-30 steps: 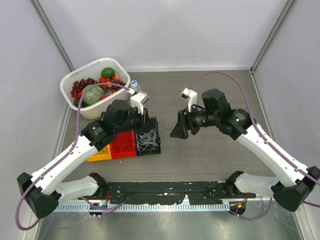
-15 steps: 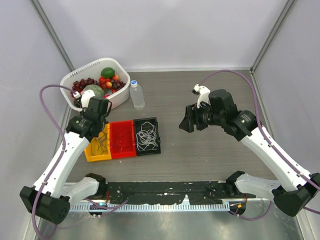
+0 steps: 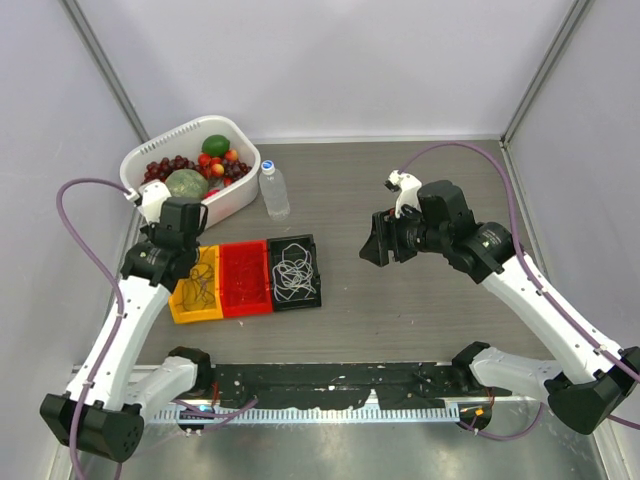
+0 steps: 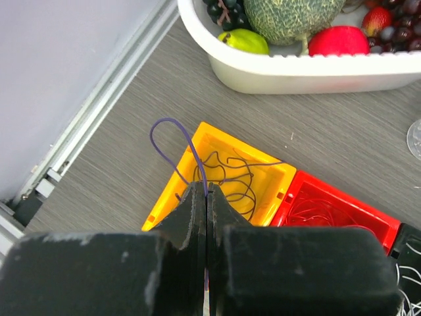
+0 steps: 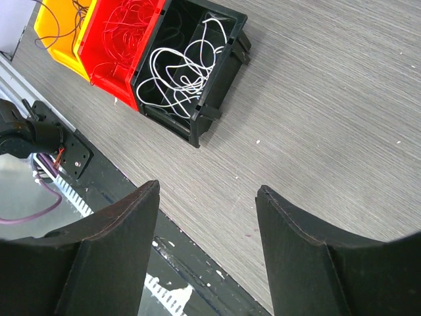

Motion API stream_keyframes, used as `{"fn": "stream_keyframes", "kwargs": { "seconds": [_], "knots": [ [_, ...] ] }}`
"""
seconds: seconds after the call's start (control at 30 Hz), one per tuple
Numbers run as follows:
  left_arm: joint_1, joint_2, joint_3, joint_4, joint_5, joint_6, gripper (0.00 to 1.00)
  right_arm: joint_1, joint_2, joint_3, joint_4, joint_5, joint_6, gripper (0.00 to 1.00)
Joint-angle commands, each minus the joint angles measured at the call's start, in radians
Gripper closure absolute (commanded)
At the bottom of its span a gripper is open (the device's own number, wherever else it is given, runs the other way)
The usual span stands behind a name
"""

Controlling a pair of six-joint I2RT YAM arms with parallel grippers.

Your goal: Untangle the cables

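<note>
Three small bins stand side by side: a yellow bin (image 3: 197, 290) with dark purple cables (image 4: 230, 178), a red bin (image 3: 245, 278) with red cables (image 5: 128, 26), a black bin (image 3: 295, 272) with white cables (image 5: 181, 66). My left gripper (image 4: 206, 189) is shut on a purple cable (image 4: 172, 141) that loops up over the yellow bin's (image 4: 263, 172) left edge. In the top view the left gripper (image 3: 182, 262) hovers above the yellow bin. My right gripper (image 3: 372, 242) is open and empty, above bare table right of the black bin; its fingers (image 5: 125, 217) frame table only.
A white basket (image 3: 232, 202) of fruit stands at the back left, a clear water bottle (image 3: 273, 190) beside it. The basket's rim (image 4: 296, 66) is just beyond the yellow bin. A black strip (image 3: 330, 385) runs along the table's near edge. Grey walls close in both sides.
My left arm has swung left from over the black and red bins to over the yellow bin. My right arm has drawn slightly right and holds still.
</note>
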State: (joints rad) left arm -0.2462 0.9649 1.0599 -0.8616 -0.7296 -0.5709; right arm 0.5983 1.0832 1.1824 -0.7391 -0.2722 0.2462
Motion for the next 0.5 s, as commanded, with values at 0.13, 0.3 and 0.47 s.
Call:
{"fn": "stream_keyframes", "kwargs": {
  "seconds": [0.13,0.3,0.47],
  "knots": [
    [0.035,0.092,-0.149,0.119,0.13,-0.096,1.0,0.001,-0.019,-0.006,0.024,0.014,0.001,0.35],
    [0.042,0.242,-0.212,0.188,0.24,-0.102,1.0,0.001,-0.026,-0.021,0.023,0.024,-0.002,0.35],
    [0.096,0.376,-0.23,0.249,0.283,-0.06,1.0,0.001,-0.039,-0.04,0.033,0.022,0.013,0.35]
  ]
}}
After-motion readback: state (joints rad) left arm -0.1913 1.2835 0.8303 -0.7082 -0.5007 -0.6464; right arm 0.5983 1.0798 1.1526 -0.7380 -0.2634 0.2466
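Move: The left hand, its fingers shut on a dangling purple cable, hangs almost over the yellow bin: the bin's middle is about 3 cm to its right, 1 cm back and some 21 cm below. The red bin sits about 14 cm to the hand's right and 1 cm ahead; the fruit basket is roughly 23 cm ahead and 1 cm right. From the right hand the yellow bin lies some 42 cm left and 3 cm ahead, far below. Still pinching the purple cable between its shut fingers, the left hand drops quickly and nearly straight down, about 15 cm, towards the yellow bin, drifting a little to the right. Its fingertips tilt some 20 degrees further downward on the way, and the fingers don't let go. ##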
